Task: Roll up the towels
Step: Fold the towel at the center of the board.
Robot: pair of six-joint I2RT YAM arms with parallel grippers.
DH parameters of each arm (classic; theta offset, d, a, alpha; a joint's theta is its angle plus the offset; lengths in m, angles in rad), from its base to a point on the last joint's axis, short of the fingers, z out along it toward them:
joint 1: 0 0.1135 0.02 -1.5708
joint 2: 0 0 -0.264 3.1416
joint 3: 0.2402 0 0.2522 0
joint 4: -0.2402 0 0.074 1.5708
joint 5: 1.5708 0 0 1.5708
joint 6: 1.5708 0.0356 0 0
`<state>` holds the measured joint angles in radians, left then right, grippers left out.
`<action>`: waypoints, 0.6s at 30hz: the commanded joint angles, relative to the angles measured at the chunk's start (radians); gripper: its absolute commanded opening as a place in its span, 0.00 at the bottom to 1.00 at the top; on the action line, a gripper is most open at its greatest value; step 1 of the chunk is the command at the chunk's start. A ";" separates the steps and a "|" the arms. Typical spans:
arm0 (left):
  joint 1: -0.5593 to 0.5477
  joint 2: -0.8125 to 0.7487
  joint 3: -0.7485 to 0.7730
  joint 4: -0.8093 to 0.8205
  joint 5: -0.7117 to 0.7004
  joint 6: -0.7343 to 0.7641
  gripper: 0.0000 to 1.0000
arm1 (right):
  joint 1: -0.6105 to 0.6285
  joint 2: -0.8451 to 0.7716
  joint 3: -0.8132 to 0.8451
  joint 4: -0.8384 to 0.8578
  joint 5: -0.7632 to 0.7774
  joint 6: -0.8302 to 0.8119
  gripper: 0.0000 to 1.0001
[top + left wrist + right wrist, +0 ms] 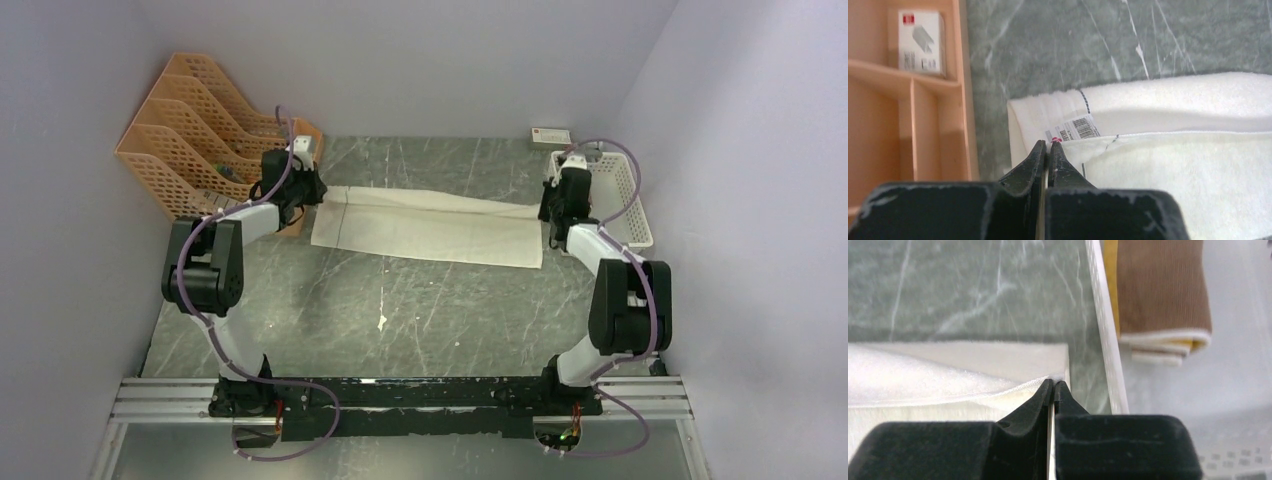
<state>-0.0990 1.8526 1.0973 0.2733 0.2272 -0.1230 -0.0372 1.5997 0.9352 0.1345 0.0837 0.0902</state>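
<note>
The cream-white towel (430,225) lies stretched left to right across the far half of the table, its far edge folded over toward the front. My left gripper (305,195) is shut on the towel's left corner (1173,165), pinching the upper layer beside a barcode label (1075,129). At the other end, my right gripper (548,210) is shut on the right corner of the same towel (923,380), with a thin strip of cloth between its jaws. The brown towel (1160,290), mustard-yellow inside, lies folded in the white basket (1103,315).
An orange file rack (190,130) stands at the back left. Right beside the left gripper are the rack's own compartments, one holding a small white box (918,42). The white basket (632,215) sits against the right wall, and a small white device (552,134) lies behind it.
</note>
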 commanded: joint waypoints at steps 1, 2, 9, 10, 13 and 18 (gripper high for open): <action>-0.014 -0.081 -0.074 0.057 -0.027 -0.018 0.07 | 0.003 -0.125 -0.104 -0.007 0.004 0.060 0.00; -0.018 -0.088 -0.083 0.051 -0.035 -0.014 0.07 | 0.005 -0.143 -0.122 -0.014 0.003 0.063 0.00; -0.021 -0.134 -0.159 0.005 -0.070 -0.045 0.07 | 0.011 -0.209 -0.192 -0.086 0.039 0.071 0.00; -0.022 -0.142 -0.174 0.006 -0.073 -0.052 0.07 | 0.011 -0.210 -0.197 -0.098 0.055 0.072 0.00; -0.025 -0.158 -0.210 0.003 -0.086 -0.056 0.07 | 0.011 -0.205 -0.200 -0.132 0.102 0.078 0.00; -0.025 -0.176 -0.209 -0.059 -0.104 -0.046 0.07 | 0.011 -0.196 -0.208 -0.165 0.163 0.090 0.00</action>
<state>-0.1192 1.7203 0.8879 0.2409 0.1596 -0.1673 -0.0257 1.4033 0.7391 0.0113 0.1600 0.1646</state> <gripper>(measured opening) 0.085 0.010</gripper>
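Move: Each hand already pinches an end of the towel's raised far edge. The near left corner lies some 13 cm back, 3 cm left and 7 cm below the left hand; the near right corner is about 14 cm straight back from the right hand, 8 cm lower. The rack's middle is about 35 cm left and 17 cm ahead of the left hand; the white basket's is 18 cm right and 6 cm ahead of the right hand. Both hands keep their pinch and draw the edge back about 6–7 cm, sinking some 3 cm towards the near edge. ##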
